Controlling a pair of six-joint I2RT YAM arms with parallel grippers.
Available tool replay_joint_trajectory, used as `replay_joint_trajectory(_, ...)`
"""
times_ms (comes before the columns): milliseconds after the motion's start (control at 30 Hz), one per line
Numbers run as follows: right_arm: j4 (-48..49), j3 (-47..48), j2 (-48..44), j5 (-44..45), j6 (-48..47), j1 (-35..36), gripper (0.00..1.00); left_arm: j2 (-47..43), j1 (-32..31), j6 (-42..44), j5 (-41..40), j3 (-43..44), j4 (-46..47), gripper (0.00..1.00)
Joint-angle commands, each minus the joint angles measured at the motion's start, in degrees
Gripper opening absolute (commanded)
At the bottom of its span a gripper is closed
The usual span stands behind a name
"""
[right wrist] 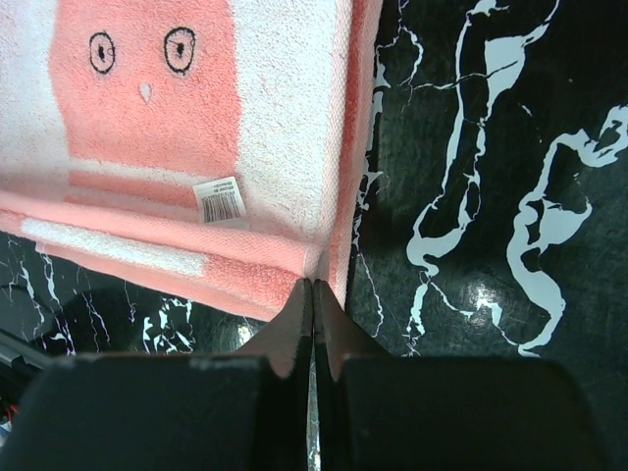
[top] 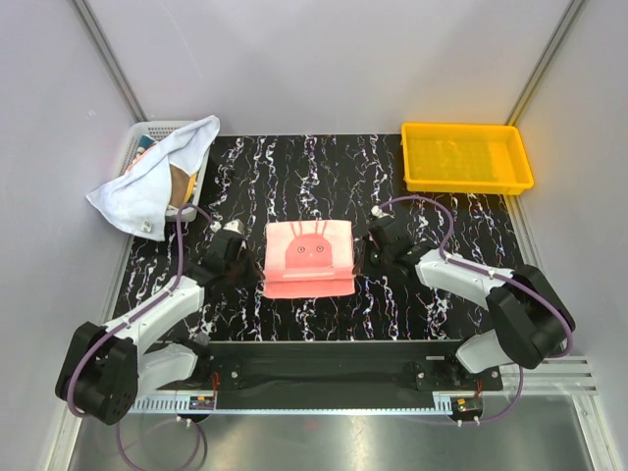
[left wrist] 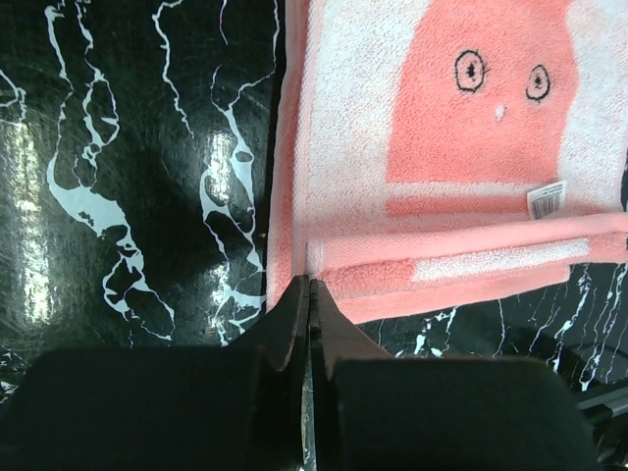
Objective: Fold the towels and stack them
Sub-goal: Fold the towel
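A pink towel (top: 309, 257) with a rabbit face lies flat in the middle of the black marble table, and its near edge is turned over in a narrow strip. My left gripper (top: 257, 273) is shut on the pink towel (left wrist: 471, 118) at the near left corner, where the turned strip begins (left wrist: 309, 280). My right gripper (top: 359, 267) is shut on the same towel (right wrist: 147, 98) at the near right corner (right wrist: 313, 283). A white towel (top: 152, 182) hangs over the mesh basket at the back left, with a bit of brown cloth (top: 180, 183) showing under it.
The white mesh basket (top: 147, 132) stands at the back left corner. A yellow plastic tray (top: 466, 157) sits at the back right. Grey walls close in the table on the left, right and far sides.
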Motion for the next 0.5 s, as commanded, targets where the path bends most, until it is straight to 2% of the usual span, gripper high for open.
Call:
replay_joint_trajectory(0,2.7,-0.68,0.41,-0.68,0.79,0.69,0.02,0.65,-0.05,-0.02,0.69,-0.62,2.56,0.0)
replay_joint_trajectory(167,3.58,-1.82,0.14,-1.47,0.88,1.12,0.09,0.57,0.04,-0.11,1.04,-0.88,2.39,0.02)
replay_joint_trajectory(367,1.57,-2.79,-1.96,-2.27,0.88,1.21,0.24,-1.1,-0.05,0.42,0.77,-0.27,-0.42,0.18)
replay_joint_trajectory(467,-1.41,-2.71,-5.82,-1.13,0.36,1.21,0.27,-3.56,0.04,1.56,-0.1,1.75,-4.2,0.26)
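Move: My shut fingers hold the towel's two folded-over corners just above its lower layer. For my left hand, that layer's near left corner lies about 3 cm back and 2 cm down; the towel's middle is some 4 cm ahead and 9 cm right, and the tag 2 cm ahead, 13 cm right. For my right hand, the near right corner is about 3 cm back and 2 cm down, with the middle 4 cm ahead, 9 cm left and the tag 2 cm ahead, 5 cm left. I set the held edge down and let it go: both my hands ease down about 1 cm while drawing back towards the towel's near edge, the right some 1.5 cm and the left nearer 1 cm. Partway through the descent I start parting both pairs of fingers, to about a quarter open, and release the corners, my wrists barely turning. ##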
